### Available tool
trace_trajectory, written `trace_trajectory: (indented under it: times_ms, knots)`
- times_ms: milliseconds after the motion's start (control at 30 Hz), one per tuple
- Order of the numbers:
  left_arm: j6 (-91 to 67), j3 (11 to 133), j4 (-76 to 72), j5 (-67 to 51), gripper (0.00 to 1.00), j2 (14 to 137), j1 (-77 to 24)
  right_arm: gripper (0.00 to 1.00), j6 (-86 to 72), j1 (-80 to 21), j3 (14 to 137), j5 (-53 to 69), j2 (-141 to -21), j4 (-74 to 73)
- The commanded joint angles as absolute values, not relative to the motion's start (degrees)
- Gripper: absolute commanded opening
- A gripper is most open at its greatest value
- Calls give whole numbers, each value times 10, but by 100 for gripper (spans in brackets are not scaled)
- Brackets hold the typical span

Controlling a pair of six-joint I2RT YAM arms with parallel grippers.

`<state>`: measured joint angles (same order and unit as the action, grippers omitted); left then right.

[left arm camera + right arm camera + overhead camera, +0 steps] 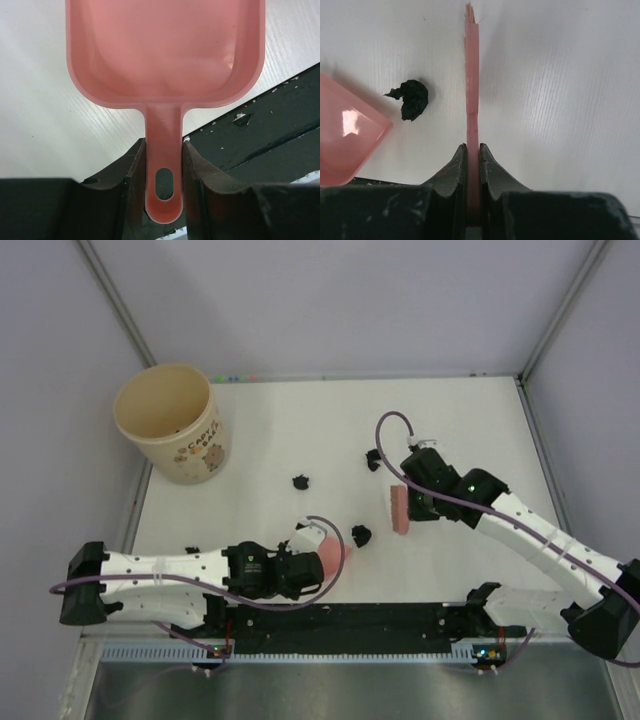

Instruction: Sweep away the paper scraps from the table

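Observation:
Four black paper scraps lie on the white table (470,430): one near the middle (300,481), one further right (372,458), one near the front (361,535), and one at the left by my left arm. My left gripper (312,563) is shut on the handle of a pink dustpan (333,553), which is held above the table just left of the front scrap. In the left wrist view the gripper (163,155) clamps the handle and the dustpan (165,50) is empty. My right gripper (420,502) is shut on a pink brush (400,510), right of that scrap. The right wrist view shows the gripper (473,155), the brush (472,75), the scrap (412,99) and the dustpan's corner (345,135).
A cream cup (170,425) stands at the table's far left corner. A black strip (400,620) runs along the near edge and also shows in the left wrist view (260,135). Grey-lilac walls enclose the table on three sides.

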<state>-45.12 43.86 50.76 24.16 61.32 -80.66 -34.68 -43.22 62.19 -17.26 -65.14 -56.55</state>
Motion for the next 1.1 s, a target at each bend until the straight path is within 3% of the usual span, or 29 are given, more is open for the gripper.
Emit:
trace_trajectory:
  times_ms: [0,1067]
  knots:
    - [-433,434,476,243,0,615,-815,0,-299,-427,614,-158,-638,-483]
    - [-335,439,352,202,0,738,-815,0,-171,-448,570,-20,-706,-371]
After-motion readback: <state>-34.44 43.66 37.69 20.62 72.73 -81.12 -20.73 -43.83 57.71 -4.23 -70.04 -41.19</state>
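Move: The near paper scrap lies about 9 cm left of the right hand, which holds the brush, 1 cm nearer the base and some 14 cm below. The dustpan's bowl is about 14 cm left of that hand, 7 cm back and 10 cm down; the far scrap some 15 cm ahead and 5 left, the left scrap 10 ahead and 20 left. From the left hand, holding the dustpan, the near scrap is about 12 cm ahead, 12 right, 7 below. The near scrap gets closed in between brush and dustpan: the right hand carries the brush left about 6 cm, sinking a little and turning counter-clockwise some 20 degrees, until its side comes up against the scrap. Meanwhile the left hand slides the pan right about 4 cm and down 3, turning it slightly clockwise to bring its lip beside the scrap. Both grips hold. ##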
